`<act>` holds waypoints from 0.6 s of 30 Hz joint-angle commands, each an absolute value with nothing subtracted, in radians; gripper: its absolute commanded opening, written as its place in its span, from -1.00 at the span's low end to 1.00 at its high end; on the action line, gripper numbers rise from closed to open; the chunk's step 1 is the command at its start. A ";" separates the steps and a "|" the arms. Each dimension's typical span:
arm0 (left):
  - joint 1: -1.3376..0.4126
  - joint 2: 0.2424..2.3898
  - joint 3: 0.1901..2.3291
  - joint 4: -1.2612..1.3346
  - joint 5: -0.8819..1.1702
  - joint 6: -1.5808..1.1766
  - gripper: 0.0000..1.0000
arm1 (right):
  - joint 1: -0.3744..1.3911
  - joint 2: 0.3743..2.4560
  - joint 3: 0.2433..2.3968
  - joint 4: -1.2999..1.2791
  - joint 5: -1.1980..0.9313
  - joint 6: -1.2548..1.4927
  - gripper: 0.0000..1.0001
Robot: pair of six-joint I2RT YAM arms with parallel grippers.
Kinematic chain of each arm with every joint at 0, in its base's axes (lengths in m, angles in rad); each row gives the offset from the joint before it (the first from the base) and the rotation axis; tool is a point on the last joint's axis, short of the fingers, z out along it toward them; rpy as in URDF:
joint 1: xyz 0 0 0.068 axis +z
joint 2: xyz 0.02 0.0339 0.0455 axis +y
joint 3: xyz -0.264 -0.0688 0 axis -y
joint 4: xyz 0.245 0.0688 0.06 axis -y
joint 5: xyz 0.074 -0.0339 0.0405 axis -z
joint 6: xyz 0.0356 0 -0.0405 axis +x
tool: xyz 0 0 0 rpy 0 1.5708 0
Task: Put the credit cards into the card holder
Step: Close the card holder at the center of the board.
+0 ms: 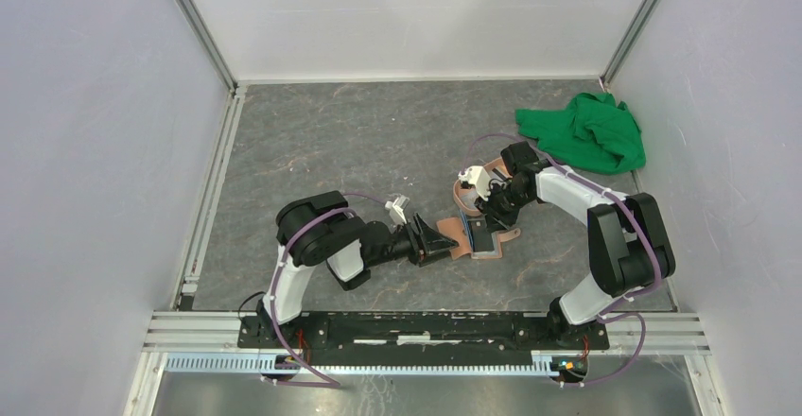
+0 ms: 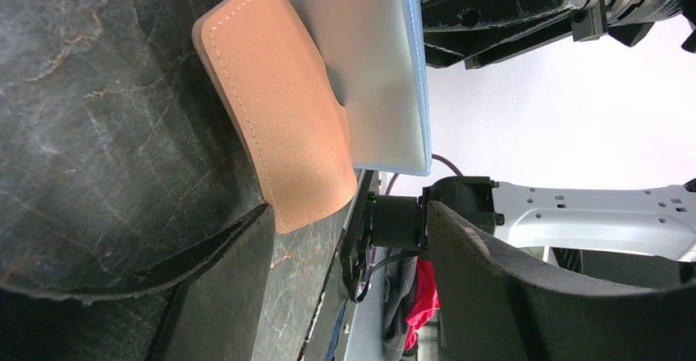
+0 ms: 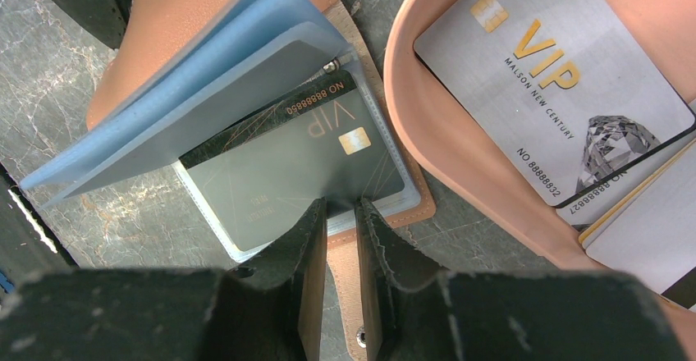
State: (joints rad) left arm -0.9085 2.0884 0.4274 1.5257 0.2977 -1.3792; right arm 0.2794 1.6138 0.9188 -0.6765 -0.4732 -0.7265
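Observation:
The tan card holder (image 3: 394, 205) lies open on the table, its clear blue sleeves (image 3: 180, 107) fanned up. A black card (image 3: 287, 164) sits partly inside the bottom sleeve. My right gripper (image 3: 341, 207) has its tips at that card's near edge, jaws a narrow gap apart with only the snap tab (image 3: 341, 295) showing between them. More credit cards lie in the pink tray (image 3: 427, 123), a grey-white one (image 3: 550, 74) on top. My left gripper (image 2: 345, 238) stands wide open just short of the holder's raised tan cover (image 2: 279, 123), one finger low on the table.
A crumpled green cloth (image 1: 586, 132) lies at the back right. The pink tray (image 1: 462, 197) sits directly behind the card holder (image 1: 470, 236), and both grippers crowd around it mid-table. Grey walls close in the table's left and right sides.

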 commanded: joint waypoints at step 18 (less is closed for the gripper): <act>-0.910 2.039 0.537 1.737 0.345 -1.311 0.41 | 0.274 1.695 0.852 -0.674 -0.322 -0.753 -0.49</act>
State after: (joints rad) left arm -0.9092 2.0190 0.5026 1.5200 0.3309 -1.3491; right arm 0.2790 1.6138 0.9192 -0.6758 -0.4732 -0.7269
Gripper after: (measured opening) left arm 0.716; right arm 0.252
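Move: The card holder lies open, its middle some 7 cm to the right of my left hand, 2 cm ahead and 2 cm lower; that hand's lower finger is already at the cover's left edge. The black card in its right half is about 9 cm right and 2 cm ahead, the pink tray about 10 cm right and 15 cm ahead. From my right hand, low over the right edge, the holder's middle is 6 cm left and 2 cm back. I raise my left hand nearly 5 cm, its lower finger lifting the left cover from beneath by its free edge, and as it climbs I carry it some 2 cm right, towards the holder's right half. The fingers tip up slightly and stay wide open. My right hand stays put, nearly shut, its tips still resting on the right-hand edge. ##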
